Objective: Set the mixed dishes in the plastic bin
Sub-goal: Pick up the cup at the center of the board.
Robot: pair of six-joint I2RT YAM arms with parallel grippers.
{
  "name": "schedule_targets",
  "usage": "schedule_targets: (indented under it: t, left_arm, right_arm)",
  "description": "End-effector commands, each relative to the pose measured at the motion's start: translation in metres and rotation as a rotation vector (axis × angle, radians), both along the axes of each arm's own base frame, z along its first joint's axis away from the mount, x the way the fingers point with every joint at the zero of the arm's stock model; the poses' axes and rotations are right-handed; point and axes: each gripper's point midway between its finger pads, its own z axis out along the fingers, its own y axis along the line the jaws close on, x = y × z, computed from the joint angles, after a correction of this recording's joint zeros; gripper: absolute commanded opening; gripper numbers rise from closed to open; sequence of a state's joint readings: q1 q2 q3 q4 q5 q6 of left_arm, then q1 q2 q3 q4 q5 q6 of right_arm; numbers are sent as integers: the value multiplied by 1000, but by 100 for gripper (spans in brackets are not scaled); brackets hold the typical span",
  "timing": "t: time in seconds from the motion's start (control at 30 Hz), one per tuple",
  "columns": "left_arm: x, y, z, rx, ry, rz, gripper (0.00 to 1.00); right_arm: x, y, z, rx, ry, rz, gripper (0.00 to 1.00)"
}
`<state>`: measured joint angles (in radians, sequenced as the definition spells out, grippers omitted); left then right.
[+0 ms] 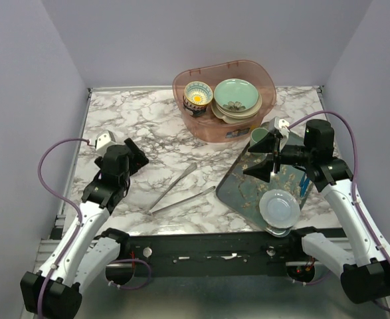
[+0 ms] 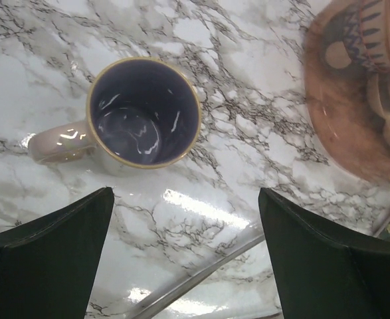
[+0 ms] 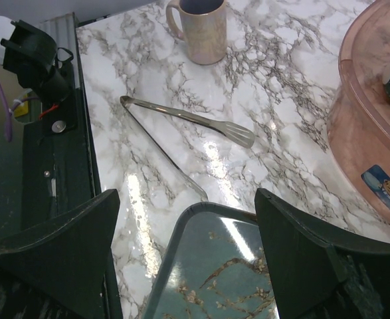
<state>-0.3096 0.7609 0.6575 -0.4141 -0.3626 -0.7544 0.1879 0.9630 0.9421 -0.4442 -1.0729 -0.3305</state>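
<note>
The pink plastic bin [image 1: 224,123] stands at the back and holds a navy-and-yellow bowl [image 1: 198,96] and a mint-green plate [image 1: 236,95] on top of stacked dishes. A pale lilac mug [image 2: 143,113] stands upright on the marble, handle to the left. My left gripper [image 2: 185,193] hovers open just short of it and hides it in the top view. The mug [image 3: 201,30] also shows far off in the right wrist view. My right gripper [image 3: 187,194] is open and empty over the corner of the floral tray [image 3: 214,266]. A pale plate [image 1: 279,207] and a green cup [image 1: 259,138] sit on that tray [image 1: 248,193].
Long metal tongs [image 1: 181,189] lie on the marble between the two arms, also seen as tongs [image 3: 181,116] beyond the tray corner. The bin wall [image 2: 354,119] is to the right of the mug. The black mounting rail [image 1: 214,249] runs along the near edge.
</note>
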Motion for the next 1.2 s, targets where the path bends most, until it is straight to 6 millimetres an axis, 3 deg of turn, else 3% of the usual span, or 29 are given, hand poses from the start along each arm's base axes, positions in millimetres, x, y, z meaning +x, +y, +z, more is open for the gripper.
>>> schedule_targets:
  t: [0.0, 0.03, 0.1, 0.13, 0.2, 0.3, 0.4, 0.53, 0.6, 0.9, 0.93, 0.97, 1.17]
  left_arm:
    - [16, 29, 14, 62, 2, 143, 99]
    - [22, 32, 26, 79, -6, 142, 99]
    - [31, 40, 22, 197, 55, 84, 98]
    - [37, 41, 34, 237, 51, 64, 98]
    - [38, 49, 20, 386, 177, -13, 98]
    - [46, 53, 21, 500, 225, -103, 94]
    - [51, 51, 17, 528, 223, -185, 90]
    - [54, 65, 6, 576, 284, -248, 81]
    - [59, 53, -5, 543, 273, -354, 73]
    - [68, 70, -42, 437, 349, -430, 59]
    - [71, 69, -42, 419, 342, -438, 58]
    - [73, 68, -45, 404, 344, -448, 49]
    - [78, 60, -66, 318, 405, -501, 37]
  right_arm:
    - [-6, 0, -3, 9, 21, 24, 91]
    - [-6, 0, -3, 9, 20, 26, 91]
    - [-6, 1, -3, 9, 21, 25, 91]
    - [-7, 0, -3, 9, 20, 25, 91]
    - [-7, 1, -3, 11, 21, 26, 91]
    - [-7, 1, -3, 13, 26, 31, 91]
    - [-9, 2, -4, 19, 37, 45, 91]
    - [-10, 2, -3, 20, 34, 44, 91]
    - [-10, 2, -2, 22, 34, 47, 91]
    - [-14, 4, -3, 34, 51, 70, 91]
    - [-14, 4, -3, 35, 50, 71, 91]
    - [-14, 4, -3, 36, 50, 73, 91]
    - [-16, 4, 0, 38, 38, 75, 91]
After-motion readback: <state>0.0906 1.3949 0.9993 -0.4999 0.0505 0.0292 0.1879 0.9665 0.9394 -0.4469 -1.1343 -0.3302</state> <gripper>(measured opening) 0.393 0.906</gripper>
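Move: The cup stands about 6 cm ahead of the left hand and 4 cm to its left, its middle some 11 cm below. The tongs lie on the table some 16 cm to the hand's right and 5 cm back. The plastic bin is far off, roughly 28 cm ahead and 35 cm right. From the right hand, the cup is about 45 cm to the left, 12 cm farther out and 20 cm lower. By the end the left fingers bracket the cup's left rim, one inside the mouth and one outside, and they are still closing, from wide open to under half; a pinch can't be seen. The left hand first goes forward and left, lifting slightly, then sinks roughly 9 cm while edging on left. The wrist tips down and turns clockwise, about 25 degrees each, with its left side rolling up. ##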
